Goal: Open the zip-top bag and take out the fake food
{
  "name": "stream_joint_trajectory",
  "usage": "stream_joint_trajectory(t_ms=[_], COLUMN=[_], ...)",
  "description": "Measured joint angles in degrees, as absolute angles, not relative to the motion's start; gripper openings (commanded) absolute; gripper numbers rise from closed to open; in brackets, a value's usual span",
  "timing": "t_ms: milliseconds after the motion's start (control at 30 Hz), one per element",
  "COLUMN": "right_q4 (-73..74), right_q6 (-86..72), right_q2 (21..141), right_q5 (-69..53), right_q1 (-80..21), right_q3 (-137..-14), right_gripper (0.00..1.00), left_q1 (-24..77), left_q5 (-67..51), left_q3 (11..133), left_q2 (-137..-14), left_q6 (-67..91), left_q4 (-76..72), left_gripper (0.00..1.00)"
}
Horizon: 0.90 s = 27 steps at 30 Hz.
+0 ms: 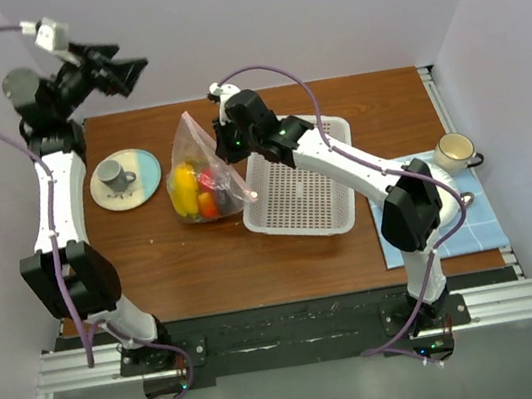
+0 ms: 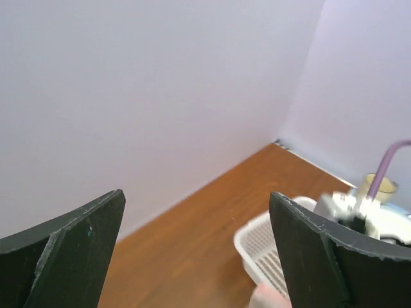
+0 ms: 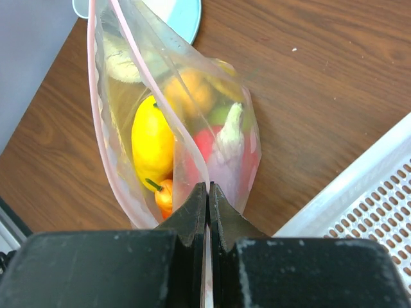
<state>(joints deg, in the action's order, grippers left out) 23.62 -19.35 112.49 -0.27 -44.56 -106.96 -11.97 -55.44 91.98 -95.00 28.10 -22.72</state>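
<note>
The clear zip-top bag (image 1: pixel 197 160) stands on the table left of the basket, its pink zipper strip (image 3: pixel 138 54) parted at the top. The fake food (image 1: pixel 194 193) is inside: a yellow piece (image 3: pixel 152 142), an orange one (image 3: pixel 188 92), a red one (image 3: pixel 204 142) and a green one (image 3: pixel 221 114). My right gripper (image 1: pixel 229 148) is shut on the bag's upper edge; in the right wrist view the jaws (image 3: pixel 207 187) pinch one plastic wall. My left gripper (image 1: pixel 122 72) is open and empty, raised high at the far left and facing the back wall (image 2: pixel 196 196).
A white perforated basket (image 1: pixel 301 199) lies right of the bag, also in the left wrist view (image 2: pixel 260 240). A pale plate (image 1: pixel 145 168) with a grey cup (image 1: pixel 114 174) sits left of the bag. A cream mug (image 1: pixel 453 152) stands on a blue cloth (image 1: pixel 472 222) at the right.
</note>
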Motion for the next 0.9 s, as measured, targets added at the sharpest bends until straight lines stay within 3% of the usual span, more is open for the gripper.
stream_joint_trajectory(t_ms=[133,500,700,900], right_q4=[24.67,29.08,32.03,33.23], right_q6=[-19.53,-20.86,-23.77,-26.11], right_q2=[112.49,113.84,117.91,120.81], right_q5=[0.62,5.5,10.24,10.63], right_q1=[-44.58,-44.66,-45.65,-46.15], right_q3=[-107.42,-110.8,-116.51,-119.28], right_gripper=[0.0,0.0,0.0,0.0], left_q1=[-4.32,-0.19,8.71,9.41], left_q5=[-44.86,-27.29,-24.77,-24.67], left_q3=[100.16,77.47,75.75,77.03], left_q2=[-93.17,-85.19,-84.2,-81.23], left_q6=[13.8,2.94,3.66,5.26], left_q4=[-8.05,16.19,22.26,24.49], left_gripper=[1.0,1.0,1.0,1.0])
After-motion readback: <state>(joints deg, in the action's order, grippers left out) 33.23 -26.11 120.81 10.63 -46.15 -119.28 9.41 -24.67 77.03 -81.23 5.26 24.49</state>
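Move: The left hand hangs open above the bag: its mouth lies about 8 cm back, 10 cm to the right and 21 cm below. The yellow fruit inside is some 11 cm back, 2 cm right and 39 cm down; the mug plate is 7 cm back and 11 cm left, the basket 12 cm back and 29 cm right, both at table level. The right hand already pinches the mouth's edge, with the mouth's middle about 3 cm ahead and 4 cm left, level with it. The open left hand swoops some 17 cm down, back and right, towards the bag's mouth; the right keeps its pinch. ##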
